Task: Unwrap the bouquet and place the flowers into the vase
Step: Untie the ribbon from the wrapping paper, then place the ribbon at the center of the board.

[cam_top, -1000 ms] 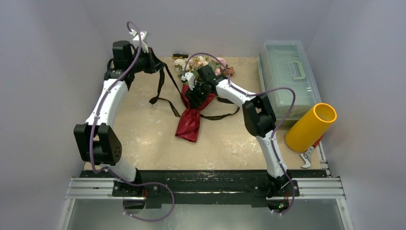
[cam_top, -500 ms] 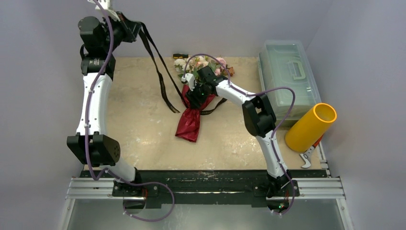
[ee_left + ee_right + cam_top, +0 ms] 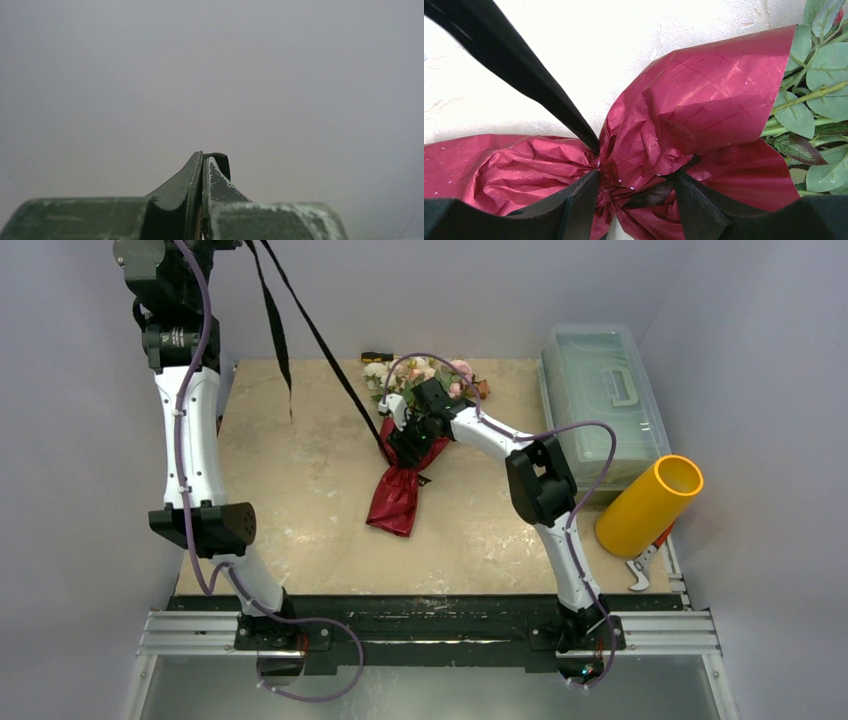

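Note:
The bouquet (image 3: 395, 495) lies mid-table in maroon paper, its flowers (image 3: 430, 370) pointing to the back. My right gripper (image 3: 410, 440) presses down on its cinched waist. In the right wrist view that gripper (image 3: 636, 182) has one finger on each side of the crumpled paper (image 3: 704, 95), with green leaves (image 3: 809, 90) at the right. A black ribbon (image 3: 320, 340) runs taut from the waist up to the top left. My left gripper (image 3: 205, 159) is shut on the ribbon (image 3: 222, 160), high in the air, past the top edge of the top view. The yellow vase (image 3: 650, 505) stands upright at the right.
A clear plastic box with a handle (image 3: 600, 400) stands at the back right. A red-handled tool (image 3: 640, 565) lies by the vase's base. A small black and yellow object (image 3: 377, 357) sits at the back edge. Grey walls enclose the table on three sides.
My left arm has risen up and to the left with the ribbon, lifting one of its loose ends off the table and pulling it taut. The right gripper and bouquet have stayed put.

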`<action>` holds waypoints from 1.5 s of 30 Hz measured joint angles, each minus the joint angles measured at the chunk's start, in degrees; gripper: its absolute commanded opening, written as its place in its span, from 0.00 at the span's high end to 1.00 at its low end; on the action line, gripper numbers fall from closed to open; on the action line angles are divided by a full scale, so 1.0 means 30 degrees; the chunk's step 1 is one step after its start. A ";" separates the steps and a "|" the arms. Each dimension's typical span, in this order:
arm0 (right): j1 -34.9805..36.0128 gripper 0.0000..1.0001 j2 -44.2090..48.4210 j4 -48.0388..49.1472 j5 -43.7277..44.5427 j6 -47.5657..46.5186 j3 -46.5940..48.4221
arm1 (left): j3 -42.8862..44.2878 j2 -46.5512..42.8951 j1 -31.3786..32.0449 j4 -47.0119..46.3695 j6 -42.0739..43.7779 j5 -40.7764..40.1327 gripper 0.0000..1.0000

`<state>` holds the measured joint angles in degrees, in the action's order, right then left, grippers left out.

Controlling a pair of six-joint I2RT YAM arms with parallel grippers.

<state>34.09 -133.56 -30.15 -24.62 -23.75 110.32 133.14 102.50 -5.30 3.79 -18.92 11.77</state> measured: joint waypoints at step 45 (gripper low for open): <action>0.0000 0.02 0.5880 0.3585 -0.3395 0.4612 -0.0131 | -0.5122 -0.0007 -0.0102 -0.4022 -0.5880 0.6980 1.00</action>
<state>34.09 -115.92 -19.40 -34.81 -9.91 109.93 117.78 102.48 -5.61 -8.27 -36.56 32.71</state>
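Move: The left hand holds the black ribbon high up; the ribbon-bound neck of the bouquet's wrapping lies roughly 60 cm below it, about 27 cm to its right and 9 cm nearer the base, with the flowers some 10 cm ahead of this hand, 31 cm right and 57 cm below. The right hand is down over the wrapping, fingers parted; the neck is about 3 cm behind it and 1 cm below, straight back, and the flowers about 16 cm ahead and 4 cm right, at about its height. With the ribbon still pinched in its shut fingers, the left hand pulls away from the wrapping, up about 11 cm with some shift back and left as its fingers tip upward, then swings down some 18 cm, right and forward, turning clockwise and tipping down again. The right hand stays low with its parted fingertips on the wrapping just ahead of the neck until late on, then opens wider and comes free, rising quickly by about 20 cm as its wrist tilts some 25 degrees to point the fingers more level towards the left. ##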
